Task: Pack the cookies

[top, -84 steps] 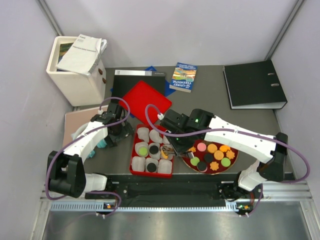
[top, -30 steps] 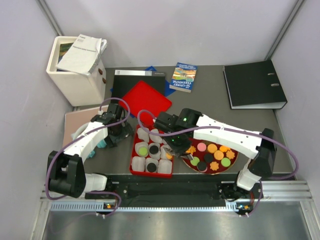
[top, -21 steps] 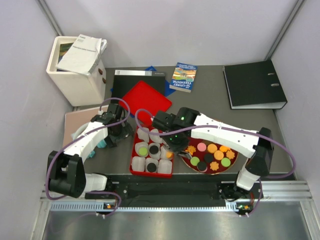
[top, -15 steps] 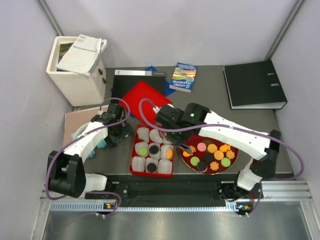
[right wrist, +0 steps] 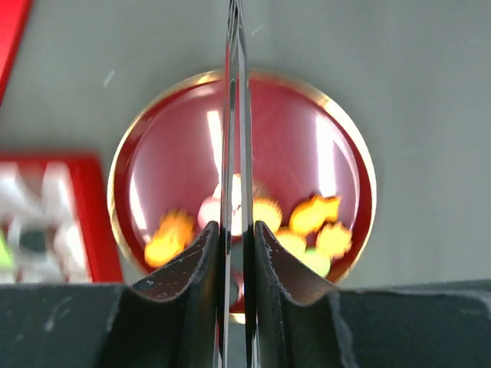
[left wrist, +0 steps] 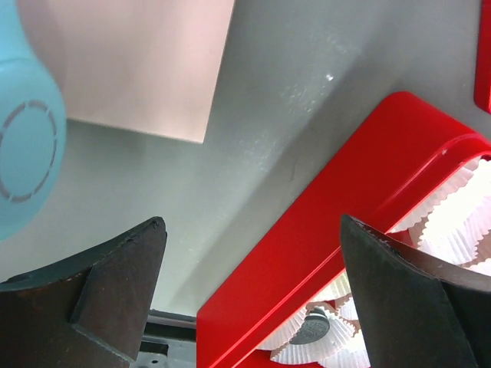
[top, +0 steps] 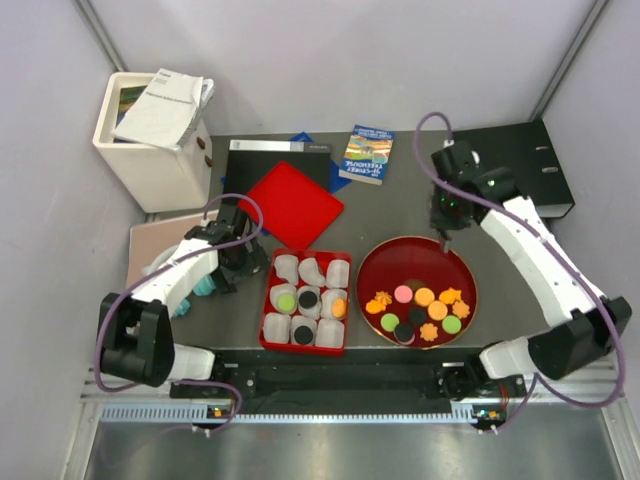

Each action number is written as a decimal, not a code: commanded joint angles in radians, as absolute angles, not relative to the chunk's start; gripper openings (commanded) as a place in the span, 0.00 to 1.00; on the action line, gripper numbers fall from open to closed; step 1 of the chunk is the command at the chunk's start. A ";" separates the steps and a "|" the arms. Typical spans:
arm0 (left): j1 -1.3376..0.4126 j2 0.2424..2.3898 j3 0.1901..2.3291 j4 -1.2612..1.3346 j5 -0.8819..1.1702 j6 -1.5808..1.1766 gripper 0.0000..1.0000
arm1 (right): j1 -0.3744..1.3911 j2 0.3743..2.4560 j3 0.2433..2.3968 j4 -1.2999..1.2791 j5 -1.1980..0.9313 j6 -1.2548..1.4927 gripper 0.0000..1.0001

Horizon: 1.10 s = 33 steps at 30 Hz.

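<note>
Several cookies [top: 425, 308], round and flower-shaped, lie on the near half of a round red plate [top: 400, 262]. Others sit in white paper cups in the red tray [top: 272, 262]: a green one [top: 287, 300], two black ones [top: 308, 298] and an orange one [top: 338, 307]. My right gripper [top: 443, 212] hovers over the plate's far rim, shut on thin metal tweezers [right wrist: 234, 115], whose tips carry nothing. In the right wrist view the cookies [right wrist: 311, 215] are blurred, well below my right gripper [right wrist: 234, 226]. My left gripper [left wrist: 252, 224] is open beside the tray's left wall [left wrist: 307, 230].
A red lid [top: 295, 203] lies behind the tray. A book [top: 366, 154], a black binder [top: 510, 168] and a black folder [top: 270, 150] lie at the back. A white box [top: 150, 150] stands back left. A pink board [left wrist: 130, 61] and a blue object [left wrist: 23, 153] are near my left gripper.
My right arm has swung away from the tray, up and to the back right, with the tweezers. The orange cookie stays in its paper cup. The left arm has not moved.
</note>
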State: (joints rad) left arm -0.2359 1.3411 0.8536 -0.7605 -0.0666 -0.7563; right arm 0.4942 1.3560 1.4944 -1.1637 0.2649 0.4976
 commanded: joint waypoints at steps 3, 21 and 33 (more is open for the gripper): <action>-0.230 1.391 0.928 -0.707 -0.005 -0.726 0.99 | 0.270 1.648 1.586 -0.881 0.165 0.451 0.13; -0.127 1.403 0.974 -0.738 -0.034 -0.730 0.99 | 0.206 2.379 2.267 -0.828 0.223 0.574 0.22; -0.101 1.558 1.078 -0.755 0.044 -0.704 0.99 | 0.215 2.378 2.194 -0.801 0.238 0.575 0.98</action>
State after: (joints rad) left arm -0.1059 1.5360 1.0195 -0.7418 -0.0071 -0.7223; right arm 0.2077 2.4413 2.2112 -0.8455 0.2077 0.5655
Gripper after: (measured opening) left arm 0.991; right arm 0.935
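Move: The right hand, tongs shut in its fingers, is high over the red plate, whose middle is about 22 cm below it and nearly straight under. The bare set-down patch is some 28 cm ahead, 1 cm right and 22 cm down. From that patch the book lies about 11 cm left and 8 cm farther out, the black binder 27 cm right and 5 cm farther out. From the left hand the patch is roughly 29 cm ahead, 45 cm right and 5 cm lower. Forward and down sweeps the right hand, some 28 cm out from over the plate to the bare table between book and binder, turning clockwise nearly 20 degrees. It finishes almost straight down, 18 cm lower in all, and its fingers spread wide to let go of the tongs. The open left hand goes about 5 cm forward beside the muffin tray, swinging slightly right, then left. ##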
